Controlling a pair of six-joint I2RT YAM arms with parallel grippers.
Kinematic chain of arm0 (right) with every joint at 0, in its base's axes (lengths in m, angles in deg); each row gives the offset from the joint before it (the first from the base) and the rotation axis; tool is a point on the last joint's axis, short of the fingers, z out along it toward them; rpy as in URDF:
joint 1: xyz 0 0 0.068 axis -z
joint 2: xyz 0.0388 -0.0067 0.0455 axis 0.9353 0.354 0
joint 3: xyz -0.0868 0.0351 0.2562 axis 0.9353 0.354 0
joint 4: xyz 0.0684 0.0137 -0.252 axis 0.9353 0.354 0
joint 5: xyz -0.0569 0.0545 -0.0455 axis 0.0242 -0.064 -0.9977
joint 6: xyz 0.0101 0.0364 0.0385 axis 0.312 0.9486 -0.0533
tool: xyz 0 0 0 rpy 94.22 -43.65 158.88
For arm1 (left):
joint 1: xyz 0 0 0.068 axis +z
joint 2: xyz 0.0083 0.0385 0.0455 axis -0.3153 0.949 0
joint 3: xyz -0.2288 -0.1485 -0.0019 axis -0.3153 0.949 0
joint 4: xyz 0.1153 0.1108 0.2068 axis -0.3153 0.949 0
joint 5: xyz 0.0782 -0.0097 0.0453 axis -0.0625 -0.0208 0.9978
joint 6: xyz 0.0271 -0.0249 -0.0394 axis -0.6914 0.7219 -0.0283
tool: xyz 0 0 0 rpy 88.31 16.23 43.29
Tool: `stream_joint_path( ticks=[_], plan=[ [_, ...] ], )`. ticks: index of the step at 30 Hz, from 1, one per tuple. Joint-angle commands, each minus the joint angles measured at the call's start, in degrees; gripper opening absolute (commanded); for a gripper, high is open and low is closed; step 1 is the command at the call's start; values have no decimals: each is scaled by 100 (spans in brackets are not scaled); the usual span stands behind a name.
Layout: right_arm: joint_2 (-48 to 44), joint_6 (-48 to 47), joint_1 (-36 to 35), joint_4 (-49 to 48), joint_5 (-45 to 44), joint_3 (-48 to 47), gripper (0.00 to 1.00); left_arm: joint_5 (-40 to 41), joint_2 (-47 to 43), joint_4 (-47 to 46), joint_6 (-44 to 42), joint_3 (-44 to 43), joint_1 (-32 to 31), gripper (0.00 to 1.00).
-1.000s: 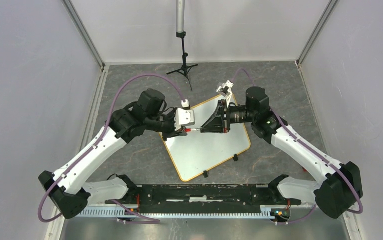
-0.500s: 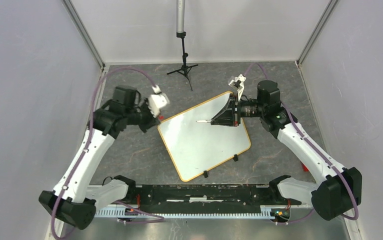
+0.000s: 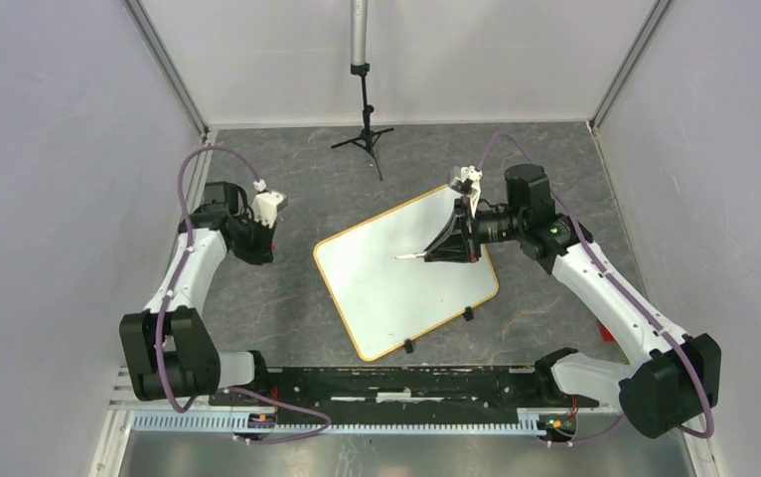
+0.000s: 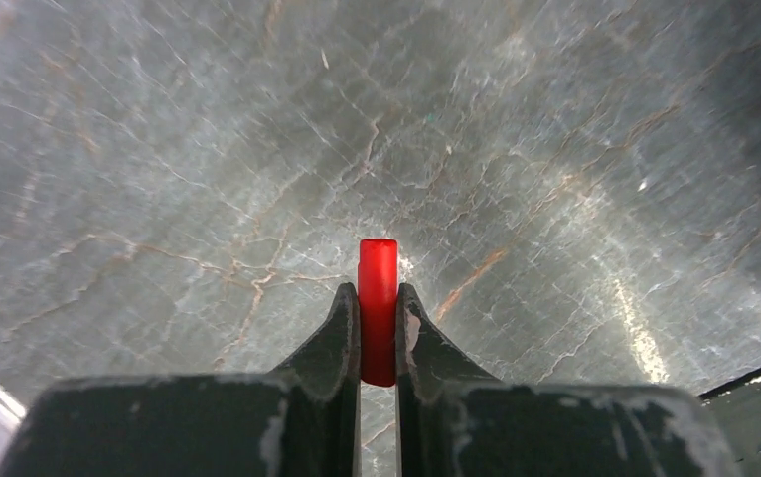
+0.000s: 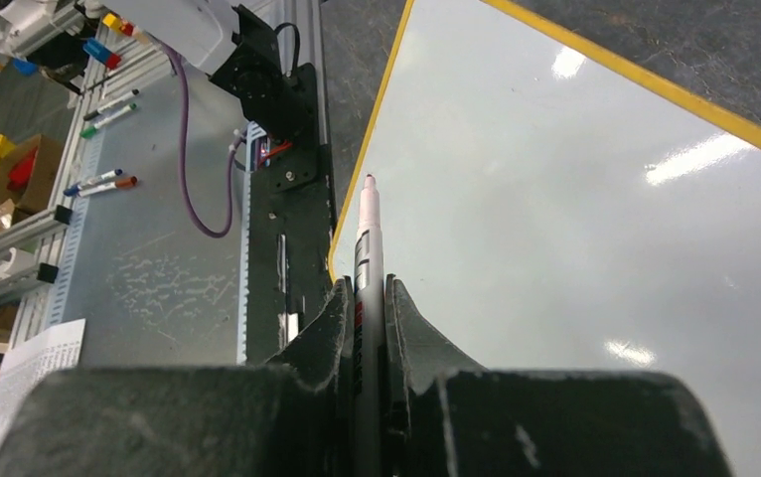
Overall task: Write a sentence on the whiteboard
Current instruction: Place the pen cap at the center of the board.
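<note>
The whiteboard (image 3: 386, 293) lies turned at an angle on the grey marble table, orange-framed, its white face (image 5: 575, 229) blank; no sentence shows on it. My right gripper (image 3: 430, 253) hovers over the board's upper right part, shut on a white marker (image 3: 411, 256) whose bare tip points left. In the right wrist view the marker (image 5: 368, 238) sticks out between the jaws of the right gripper (image 5: 365, 288). My left gripper (image 3: 262, 246) is off to the left of the board, over bare table. In the left wrist view this gripper (image 4: 378, 293) is shut on a red marker cap (image 4: 378, 268).
A black tripod stand (image 3: 362, 134) rises at the back centre. A black rail (image 3: 396, 383) carrying the arm bases runs along the near edge. Grey walls close in the left, right and back sides. Spare markers (image 5: 98, 184) lie on a bench beyond the rail.
The left gripper pulled the red cap off the marker and swung far left, away from the board. The right gripper drew back slightly with the uncapped marker.
</note>
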Motion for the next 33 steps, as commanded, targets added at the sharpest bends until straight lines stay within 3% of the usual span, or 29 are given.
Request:
stream_joint_path(
  ticks=[1,14,21,26,33],
  plan=[
    [-169,-713,-29,379,-104,-130,0,358,237,-669,294,303,-1,4],
    [-146,-836,-116,292,-417,96,0,744,1171,-1017,228,736,-103,15],
    [-37,-1002,-269,341,-607,62,0,1108,1459,-951,172,754,-479,22],
    [32,-1110,-306,423,-627,9,0,1098,1658,-804,164,715,-720,32],
    [75,-1246,-322,516,-653,-35,0,485,1467,-261,97,366,-725,55]
  ],
)
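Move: My left hand already holds the red pen cap; the bare table spot where it will go lies about 10 cm below and 2 cm back. The whiteboard's nearest corner is roughly 10 cm to the right and 7 cm ahead of my left hand, its centre some 32 cm right and 1 cm ahead, both about 10 cm below. From my right hand, which holds the pen above the board, that spot lies around 34 cm left, 6 cm ahead and 25 cm below. I take my left hand down some 9.5 cm, easing back 2 or 3 cm as well, to bring the pinched pen cap onto the bare table left of the whiteboard. On the way I tilt the wrist about 20 degrees so the fingers point nearly straight down, then spread them and let go of the cap. My right hand keeps its grip on the pen and sinks about 3 cm towards the board, tipping the pen's point slightly down. ##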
